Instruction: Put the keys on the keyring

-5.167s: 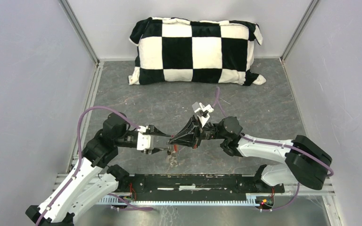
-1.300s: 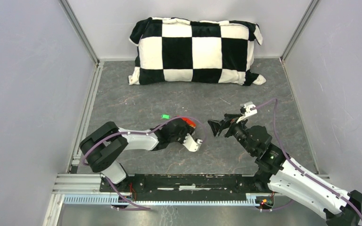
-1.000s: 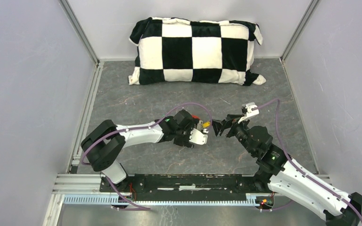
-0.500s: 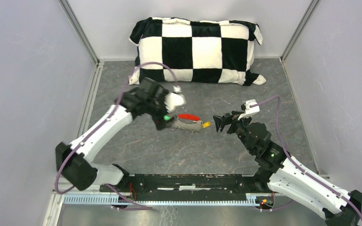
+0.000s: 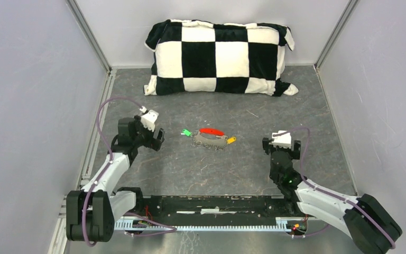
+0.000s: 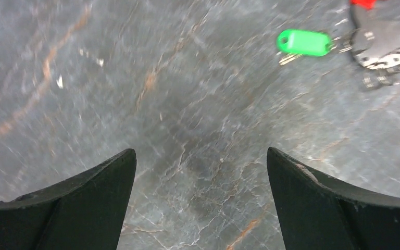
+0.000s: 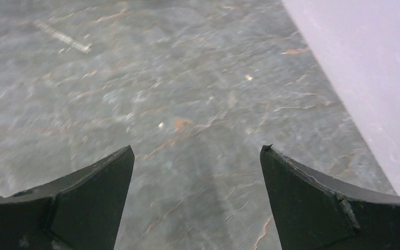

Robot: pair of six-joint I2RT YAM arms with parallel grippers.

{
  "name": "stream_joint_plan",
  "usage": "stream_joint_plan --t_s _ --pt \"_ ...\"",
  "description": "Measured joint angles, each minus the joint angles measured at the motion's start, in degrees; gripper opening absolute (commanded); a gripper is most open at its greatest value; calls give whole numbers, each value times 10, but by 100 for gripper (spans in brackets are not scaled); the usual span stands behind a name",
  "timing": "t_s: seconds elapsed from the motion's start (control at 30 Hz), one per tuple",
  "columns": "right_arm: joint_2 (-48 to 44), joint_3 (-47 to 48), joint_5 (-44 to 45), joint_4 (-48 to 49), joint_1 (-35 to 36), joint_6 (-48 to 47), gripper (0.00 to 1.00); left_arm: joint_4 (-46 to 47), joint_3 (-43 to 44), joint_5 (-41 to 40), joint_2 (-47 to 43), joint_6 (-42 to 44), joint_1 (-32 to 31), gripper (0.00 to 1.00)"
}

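The keyring lies on the grey table mid-way between the arms, a silver ring with chain links and a red tag. A green-headed key lies at its left end and a yellow-headed key at its right end. Whether they are threaded on the ring does not show. In the left wrist view the green key and the ring sit at the upper right. My left gripper is open and empty, left of the keys. My right gripper is open and empty, to their right.
A black-and-white checked pillow lies against the back wall. Pale walls close in the left and right sides, and the right wall shows in the right wrist view. A black rail runs along the near edge between the arm bases.
My left arm has drawn back from over the keys to the left side. My right arm has pulled back toward the near right. The keyring and keys lie where they were.
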Motion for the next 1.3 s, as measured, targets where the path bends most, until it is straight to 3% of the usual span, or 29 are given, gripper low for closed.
stream_joint_plan --t_s 0.13,0.3,0.7,0.9,1.1,1.3 --pt "48 -3 21 105 -58 -41 98 147 -106 0 4 -38 44 100" --pt "83 -3 -10 228 -134 -76 98 321 -180 -4 23 -69 52 100" --pt "200 -3 -123 368 -252 -89 98 598 -213 -42 141 -136 52 100" --pt "247 -3 -156 428 -292 -90 98 764 -226 -45 258 -175 51 100" --pt "327 -3 -218 503 -303 -107 98 813 -239 -56 283 -186 51 100" --pt "337 -4 -275 485 -316 -113 98 786 -190 -76 287 -187 51 100"
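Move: From the left hand, the keyring with its red handle and grey plate lies about 29 cm to the right, nearly level fore and aft, some 8 cm lower; the green-tagged key is nearer, 17 cm right and 2 cm ahead, and the yellow-tagged key 39 cm right and 2 cm back. From the right hand, the keyring lies about 35 cm left, 4 cm ahead and 7 cm down, with the yellow-tagged key 25 cm left and 3 cm ahead. Both empty hands draw farther away from the keyring to the two sides, fingers staying wide open: the left first dips and slides left, then goes forward, about 7 cm in all, tipping its fingers up some 25 degrees and turning counter-clockwise. The right swings right about 9 cm while going forward 6 cm and rising, tilts up slightly, then near the end eases back left and sinks a little. ##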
